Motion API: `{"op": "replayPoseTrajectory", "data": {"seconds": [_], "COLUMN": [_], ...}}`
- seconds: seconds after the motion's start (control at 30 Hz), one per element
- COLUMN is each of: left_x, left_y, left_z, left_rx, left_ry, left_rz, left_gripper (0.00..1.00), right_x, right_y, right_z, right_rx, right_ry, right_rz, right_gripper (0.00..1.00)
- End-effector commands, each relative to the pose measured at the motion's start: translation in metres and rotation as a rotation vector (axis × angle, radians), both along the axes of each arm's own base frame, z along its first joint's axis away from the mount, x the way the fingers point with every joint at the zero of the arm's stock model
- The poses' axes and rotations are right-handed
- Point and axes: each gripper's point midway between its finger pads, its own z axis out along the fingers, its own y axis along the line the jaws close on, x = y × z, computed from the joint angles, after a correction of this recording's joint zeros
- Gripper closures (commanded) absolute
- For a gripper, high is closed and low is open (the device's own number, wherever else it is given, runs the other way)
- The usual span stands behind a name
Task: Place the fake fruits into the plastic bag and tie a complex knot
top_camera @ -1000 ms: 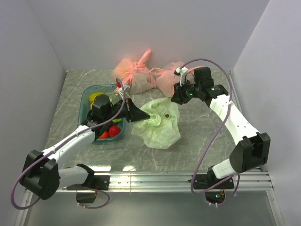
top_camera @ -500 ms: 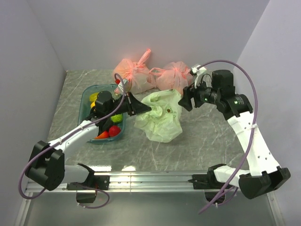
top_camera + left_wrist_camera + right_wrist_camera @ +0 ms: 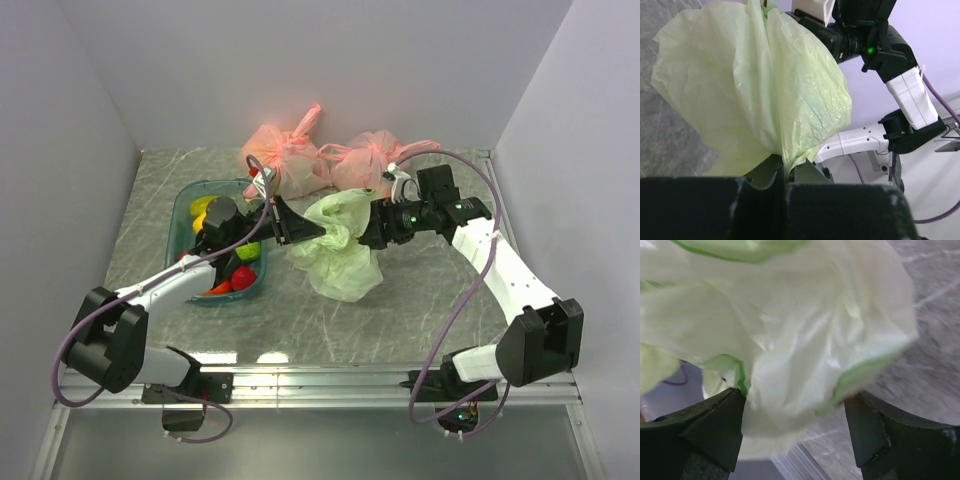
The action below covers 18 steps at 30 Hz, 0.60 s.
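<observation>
The pale green plastic bag point(image 3: 342, 255) hangs crumpled above mid-table, one side pulled up. My left gripper point(image 3: 303, 232) is shut on a bunched fold of the bag point(image 3: 755, 90), and that film runs straight into the closed jaws of the left gripper point(image 3: 785, 172). My right gripper point(image 3: 372, 231) is at the bag's right side. It stands open, its fingers point(image 3: 715, 432) wide apart with loose bag film point(image 3: 795, 345) between them, not clamped. Fake fruits, yellow point(image 3: 205, 207), lime-green point(image 3: 250, 250) and red point(image 3: 243, 277), lie in a teal bin point(image 3: 188, 212). No knot is in view on the green bag.
Two tied salmon-pink bags point(image 3: 280, 160) point(image 3: 362, 162) stand at the back against the wall. The teal bin sits left of the green bag, under my left arm. Side walls close in the table on the left and right.
My right gripper opened, swung out to the right, then came back in against the bag's right side. My left gripper kept its hold and drew the bag's edge up and slightly back.
</observation>
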Motion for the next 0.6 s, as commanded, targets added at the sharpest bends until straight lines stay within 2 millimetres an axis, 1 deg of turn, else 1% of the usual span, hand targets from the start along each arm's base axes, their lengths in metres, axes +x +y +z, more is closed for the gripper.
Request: {"op": "replayPoseTrajectory", "data": {"seconds": [0.0,0.03,0.07,0.1,0.13,0.17,0.2,0.23,0.27,0.3,0.33,0.37,0.4,0.43,0.47,0.5,0.53,0.57], "left_x": [-0.015,-0.016,-0.017,-0.021,-0.021,-0.022,-0.021,-0.015,-0.014,-0.018,-0.017,-0.011,-0.011,-0.009,-0.007,-0.002,-0.001,-0.001], "left_y": [0.000,0.000,0.000,0.000,0.000,0.001,0.003,0.011,0.017,0.023,0.029,0.039,0.043,0.051,0.055,0.056,0.061,0.063], "left_z": [0.016,0.017,0.017,0.017,0.018,0.017,0.015,0.015,0.017,0.014,0.018,0.018,0.018,0.016,0.015,0.014,0.020,0.004], "left_rx": [-0.061,-0.066,-0.072,-0.077,-0.078,-0.072,-0.064,-0.067,-0.079,-0.087,-0.102,-0.101,-0.098,-0.080,-0.065,-0.028,-0.001,0.062], "left_ry": [-0.046,-0.043,-0.038,-0.022,-0.026,-0.025,-0.019,-0.018,-0.023,0.020,-0.003,-0.003,0.004,0.018,0.025,-0.026,-0.068,0.035], "left_rz": [-0.066,-0.073,-0.084,-0.108,-0.116,-0.127,-0.131,-0.114,-0.114,-0.144,-0.146,-0.133,-0.137,-0.131,-0.121,-0.105,-0.077,-0.056], "left_gripper": [0.99,0.99,0.99,0.99,0.99,0.99,0.99,1.00,0.99,1.00,0.98,0.93,0.87,0.74,0.69,0.65,0.59,0.54], "right_x": [-0.004,-0.006,-0.006,-0.007,-0.007,-0.007,-0.007,-0.007,-0.007,-0.007,-0.008,-0.011,-0.013,-0.017,-0.019,-0.020,-0.022,-0.023], "right_y": [0.025,0.025,0.026,0.026,0.026,0.025,0.022,0.015,0.008,0.001,-0.004,-0.009,-0.011,-0.013,-0.014,-0.013,-0.012,-0.012], "right_z": [0.035,0.037,0.045,0.044,0.045,0.048,0.047,0.043,0.046,0.043,0.043,0.047,0.046,0.044,0.045,0.046,0.047,0.048], "right_rx": [0.185,0.202,0.226,0.234,0.236,0.228,0.211,0.180,0.149,0.126,0.113,0.105,0.094,0.081,0.079,0.087,0.095,0.102], "right_ry": [-0.051,-0.050,-0.079,-0.080,-0.095,-0.105,-0.113,-0.124,-0.175,-0.209,-0.230,-0.267,-0.276,-0.285,-0.292,-0.288,-0.274,-0.266], "right_rz": [0.076,0.081,0.091,0.095,0.103,0.112,0.115,0.119,0.118,0.121,0.116,0.114,0.114,0.130,0.131,0.134,0.126,0.122], "right_gripper": [0.22,0.23,0.26,0.48,0.60,0.92,1.00,1.00,1.00,1.00,1.00,1.00,1.00,1.00,1.00,1.00,1.00,1.00]}}
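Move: The green plastic bag's near rim hangs between the right hand's open fingers, some 2 cm to their left and about level with them. The left hand still pinches the bag's other side, the bag's bulk about 3 cm back, 4 cm right and 5 cm below. From the left hand the fruit bin lies roughly 25 cm left, 2 cm back, 20 cm below; the left pink bag stands 16 cm ahead, 8 cm left, 15 cm below. Right hand pinches the bag rim and rises about 5 cm while the left shifts 6 cm left, opening. ##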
